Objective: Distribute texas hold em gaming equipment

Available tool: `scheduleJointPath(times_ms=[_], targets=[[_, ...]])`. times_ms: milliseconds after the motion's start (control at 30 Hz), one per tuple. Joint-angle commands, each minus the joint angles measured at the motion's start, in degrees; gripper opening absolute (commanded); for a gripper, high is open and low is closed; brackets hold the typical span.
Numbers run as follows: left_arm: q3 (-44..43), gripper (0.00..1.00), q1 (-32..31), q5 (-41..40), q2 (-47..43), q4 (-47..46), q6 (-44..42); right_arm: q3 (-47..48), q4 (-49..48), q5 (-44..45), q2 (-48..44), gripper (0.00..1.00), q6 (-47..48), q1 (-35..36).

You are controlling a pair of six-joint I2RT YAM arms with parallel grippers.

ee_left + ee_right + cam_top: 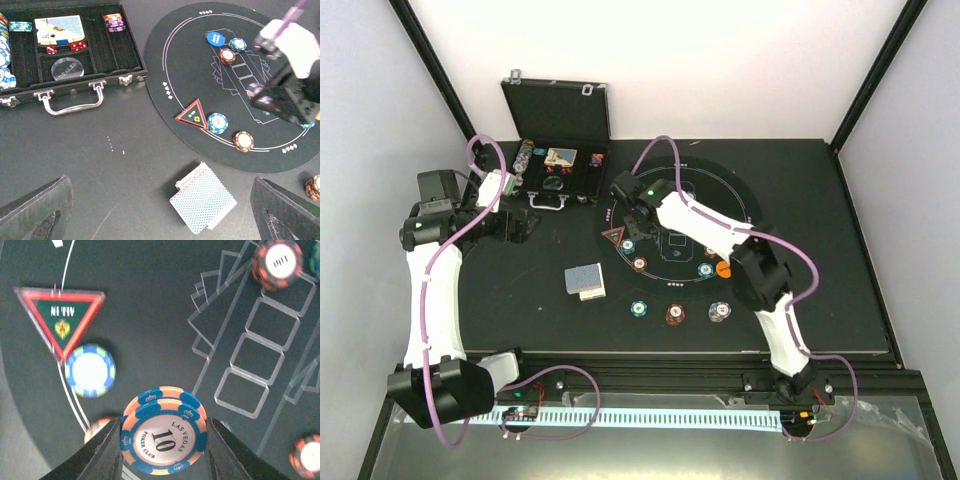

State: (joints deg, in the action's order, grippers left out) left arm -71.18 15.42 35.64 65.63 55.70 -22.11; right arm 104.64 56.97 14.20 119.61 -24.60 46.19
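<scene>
My right gripper [638,230] [162,440] hovers over the left part of the round mat [745,205], shut on a small stack of blue-and-orange "10" chips [164,437]. Just beyond it lie the red triangle marker [60,317] [613,238] and a teal chip [90,370]. The blue-backed deck of cards [585,281] [202,197] lies on the table left of the mat. My left gripper [515,225] [160,215] is open and empty, above the table near the case. Teal [639,308], red-brown [675,314] and white [718,312] chips lie along the mat's near edge.
The open black case [555,165] [70,55] with chips, cards and dice stands at the back left. An orange disc [723,268] and a blue disc [215,38] lie on the mat with more chips. The white walls close in on both sides.
</scene>
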Motion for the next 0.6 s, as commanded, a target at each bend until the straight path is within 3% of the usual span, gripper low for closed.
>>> scheduleJointPath(times_ms=[0,233,567], targets=[[-1.1,0.99,0.4,0.0,-0.7,0.6,-0.2,11.6,3.2,-0.9,8.6,0.17,3.9,-1.8],[-1.2,0.99,0.3,0.0,-1.1,0.9,-0.3,25.8,5.2,-2.4,19.8,0.17,4.8,-2.7],[-1.5,0.99,0.3,-0.3,-1.6,1.6,-0.8,27.8,3.3,-3.7,26.0,0.18,4.6,-3.5]])
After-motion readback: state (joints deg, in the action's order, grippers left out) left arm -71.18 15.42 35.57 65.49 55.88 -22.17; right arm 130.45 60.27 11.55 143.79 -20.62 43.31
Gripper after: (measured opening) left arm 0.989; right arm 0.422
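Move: The right hand holds the blue-and-orange 10 chip; the bare felt just beyond the triangle marker lies about 7 cm ahead, 4 cm left and 8 cm below. From that hand, the triangle marker is some 4 cm ahead and 9 cm left, the blue-white chip about 1 cm ahead and 5 cm left. From the idle left hand, that spot is roughly 11 cm ahead, 24 cm right and 25 cm below. The right hand carries the gripped chip about 7 cm forward and 4 left, sinking 7 cm beside the triangle marker. ##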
